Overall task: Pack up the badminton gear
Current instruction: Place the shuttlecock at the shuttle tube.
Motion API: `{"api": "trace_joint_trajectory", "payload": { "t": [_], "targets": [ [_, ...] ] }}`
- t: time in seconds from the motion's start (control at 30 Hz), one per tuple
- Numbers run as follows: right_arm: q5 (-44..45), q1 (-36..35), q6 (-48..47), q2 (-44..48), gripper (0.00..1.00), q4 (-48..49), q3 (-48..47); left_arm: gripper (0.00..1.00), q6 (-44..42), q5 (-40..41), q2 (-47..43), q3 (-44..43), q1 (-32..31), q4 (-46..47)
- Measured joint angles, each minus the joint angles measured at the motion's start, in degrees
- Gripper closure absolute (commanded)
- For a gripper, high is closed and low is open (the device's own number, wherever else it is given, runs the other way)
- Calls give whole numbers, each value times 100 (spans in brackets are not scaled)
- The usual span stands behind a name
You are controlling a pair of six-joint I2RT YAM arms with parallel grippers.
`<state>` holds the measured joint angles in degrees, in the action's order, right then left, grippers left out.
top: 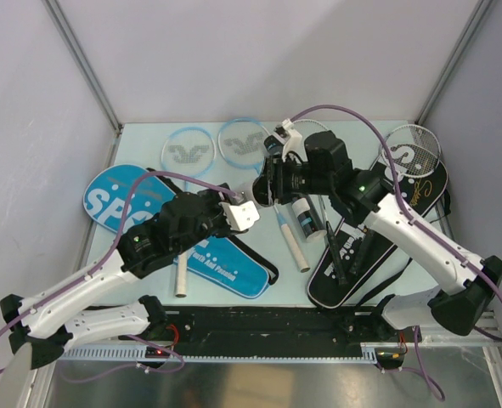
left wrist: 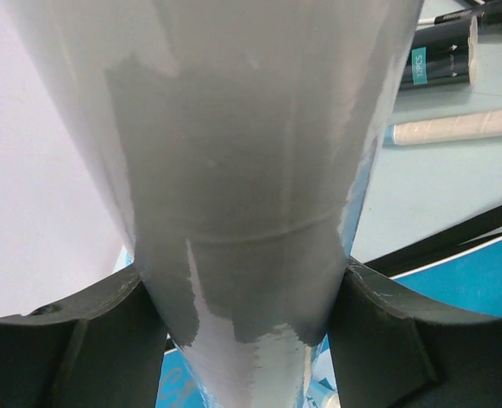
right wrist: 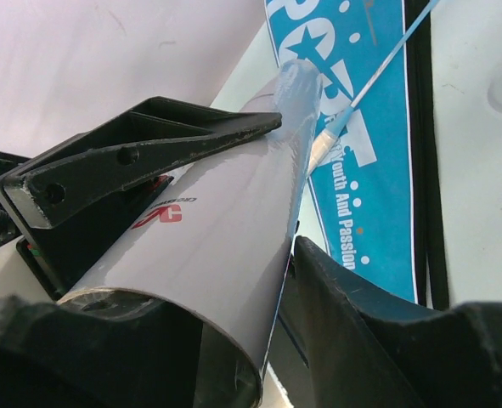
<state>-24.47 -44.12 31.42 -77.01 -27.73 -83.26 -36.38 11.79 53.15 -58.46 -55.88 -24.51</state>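
Observation:
A white tube (top: 265, 194) hangs above the middle of the table between my two grippers. My left gripper (top: 252, 204) is shut on it; in the left wrist view the tube (left wrist: 251, 170) fills the frame, with both fingers (left wrist: 386, 340) pressed against its sides. My right gripper (top: 272, 183) is at the tube's open end (right wrist: 191, 280) with its jaws open. One finger (right wrist: 361, 323) stands right beside the rim and the other is at the opening. Two light-blue rackets (top: 187, 151) and a silver racket (top: 412, 151) lie at the back. I see no shuttlecocks.
A blue cover (top: 115, 200) lies under the left arm and a black cover (top: 352, 263) under the right arm. A black tube (top: 306, 217) and a white racket handle (top: 293, 246) lie in the middle. Another handle (top: 181, 276) lies near the front.

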Motion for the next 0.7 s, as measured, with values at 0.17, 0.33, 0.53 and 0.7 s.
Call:
{"api": "trace_joint_trajectory", "payload": {
  "t": [0.17, 0.33, 0.53, 0.7],
  "targets": [
    [146, -111, -9, -133, 48, 96, 0, 49, 105, 28, -42, 55, 48, -85],
    [315, -142, 7, -116, 37, 125, 0, 48, 166, 44, -92, 116, 48, 7],
    [463, -114, 103, 149, 30, 205, 136, 48, 334, 0, -195, 321, 70, 317],
    [721, -87, 111, 776, 29, 400, 225, 49, 601, -109, -461, 595, 315, 365]
  ]
}}
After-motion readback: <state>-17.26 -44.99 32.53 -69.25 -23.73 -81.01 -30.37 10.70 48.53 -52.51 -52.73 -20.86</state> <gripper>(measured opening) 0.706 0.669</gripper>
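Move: The white shuttle tube's mouth, the shuttlecock already at it, is right at the right hand, about 2 cm left and 1 cm back. From that hand, the blue racket's handle lies some 5 cm ahead, 4 cm right and 30 cm below; the black tube is about 23 cm ahead, 5 cm right, equally low. From the left hand, which already grips the white tube, the mouth lies roughly 9 cm right, level fore and aft, and 3 cm up. Right fingers edge left, open wider, and retreat about 5 cm up and right from the left-held tube's mouth. ##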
